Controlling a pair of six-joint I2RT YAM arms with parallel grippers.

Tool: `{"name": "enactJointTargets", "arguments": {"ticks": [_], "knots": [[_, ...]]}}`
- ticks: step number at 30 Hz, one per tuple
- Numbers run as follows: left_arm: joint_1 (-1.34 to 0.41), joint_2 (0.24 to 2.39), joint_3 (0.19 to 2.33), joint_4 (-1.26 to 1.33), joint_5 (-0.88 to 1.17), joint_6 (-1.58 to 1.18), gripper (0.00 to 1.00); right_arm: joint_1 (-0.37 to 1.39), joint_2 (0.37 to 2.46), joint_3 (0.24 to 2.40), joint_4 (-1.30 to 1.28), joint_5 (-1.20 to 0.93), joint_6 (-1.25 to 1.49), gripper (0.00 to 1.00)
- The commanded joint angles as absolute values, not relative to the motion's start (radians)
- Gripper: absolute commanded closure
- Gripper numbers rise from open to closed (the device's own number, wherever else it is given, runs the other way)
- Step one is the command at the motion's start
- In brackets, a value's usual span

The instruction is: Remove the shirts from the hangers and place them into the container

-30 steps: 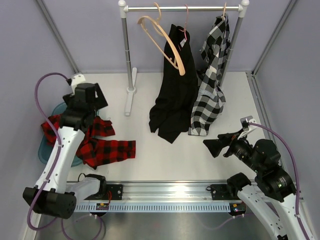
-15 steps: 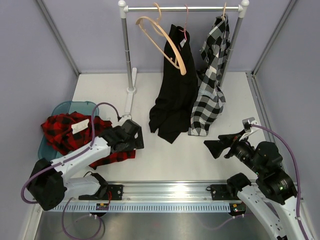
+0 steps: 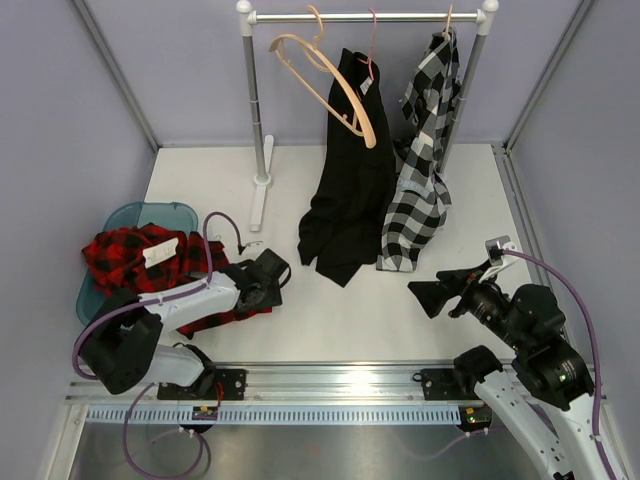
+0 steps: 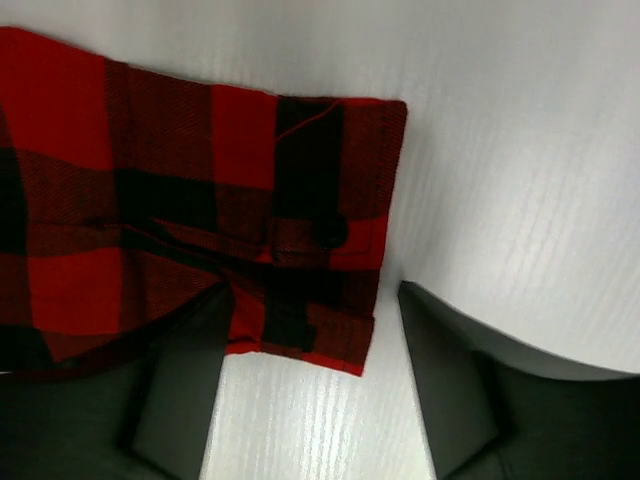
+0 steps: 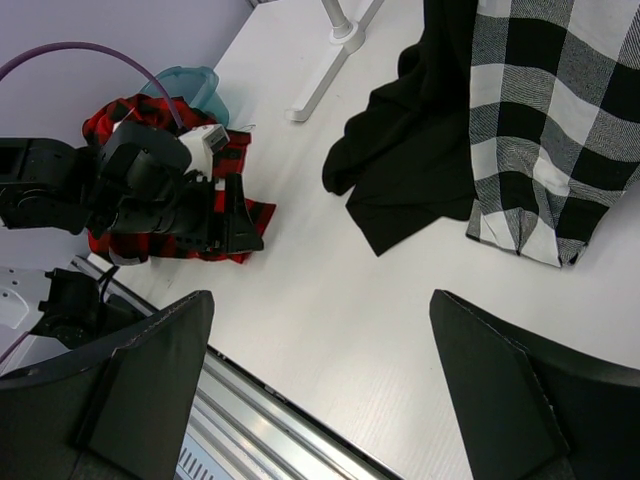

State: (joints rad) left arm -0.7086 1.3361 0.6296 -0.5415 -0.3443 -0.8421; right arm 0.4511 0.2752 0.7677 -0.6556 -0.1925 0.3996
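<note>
The red-and-black plaid shirt [image 3: 135,258] lies bunched in the teal container [image 3: 135,214], one sleeve trailing onto the table. My left gripper [image 3: 270,278] is low at that sleeve's cuff [image 4: 300,215]. Its jaws stand open, and the cuff's edge reaches between the fingers [image 4: 175,400]. The black shirt [image 3: 350,185] hangs on a pink hanger [image 3: 371,45]. Beside it the black-and-white check shirt [image 3: 425,160] hangs on a wooden hanger [image 3: 447,25]. An empty wooden hanger [image 3: 330,80] dangles to their left. My right gripper [image 3: 438,292] hovers open and empty at the right, above the table.
The white-and-steel garment rail [image 3: 365,16] spans the back, its left post and foot [image 3: 261,190] standing on the table. Both hanging shirts' hems rest on the table. A metal track [image 3: 330,385] runs along the near edge.
My left arm swung from over the container down to the sleeve cuff on the table, and its jaws have narrowed a little. The plaid shirt lies much as before in the container. The right arm stayed put.
</note>
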Motion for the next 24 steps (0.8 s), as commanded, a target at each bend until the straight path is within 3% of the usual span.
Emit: {"name": "enactJointTargets", "arguments": {"ticks": [1,2,4,5,8,17,24], "knots": [[-0.709,1.388,0.604,-0.479,-0.356,-0.89,0.38,0.449,0.268,0.765,-0.646,-0.193,0.4,0.01],[-0.709,1.388,0.606,-0.482,-0.365,-0.89,0.53,0.449,0.268,0.767,-0.646,-0.192,0.399,0.01],[-0.696,1.387,0.615,-0.511,-0.393,-0.887,0.68,0.449,0.268,0.767,-0.644,-0.193,0.397,0.01],[-0.69,1.387,0.618,-0.518,-0.399,-0.882,0.81,0.449,0.27,0.767,-0.644,-0.193,0.396,0.0],[-0.658,1.37,0.629,-0.534,-0.397,-0.87,1.0,0.449,0.271,0.764,-0.637,-0.193,0.393,0.0],[-0.588,1.177,0.981,-0.911,-0.707,-0.755,1.0,0.449,0.267,0.779,-0.638,-0.202,0.383,0.01],[-0.19,1.062,1.146,-0.879,-0.744,-0.471,1.0,0.449,0.256,0.781,-0.637,-0.21,0.38,0.01]]}}
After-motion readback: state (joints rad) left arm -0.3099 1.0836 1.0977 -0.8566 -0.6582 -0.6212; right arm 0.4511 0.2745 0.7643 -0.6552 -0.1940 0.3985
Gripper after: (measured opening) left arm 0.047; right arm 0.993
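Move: The cuff of the red plaid sleeve lies flat on the table between the left fingers, its middle roughly 2 cm ahead and 1 cm below. The container, with the shirt heaped in it, is about 25 cm to the left of that hand and 4 cm ahead; the rack foot is some 20 cm straight ahead, and the black shirt's hem about 15 cm right and 5 cm ahead. From the right hand the cuff is roughly 30 cm left, 5 cm ahead and 27 cm below. Shut the half-closing left fingers on the cuff down at the table, easing barely a centimetre or so forward and left as they pinch. Then, keeping the pinch, lift fast by about 20 cm, sweeping left towards the container and somewhat forward, while the wrist tips the fingers forward some 25 degrees and turns counter-clockwise. ##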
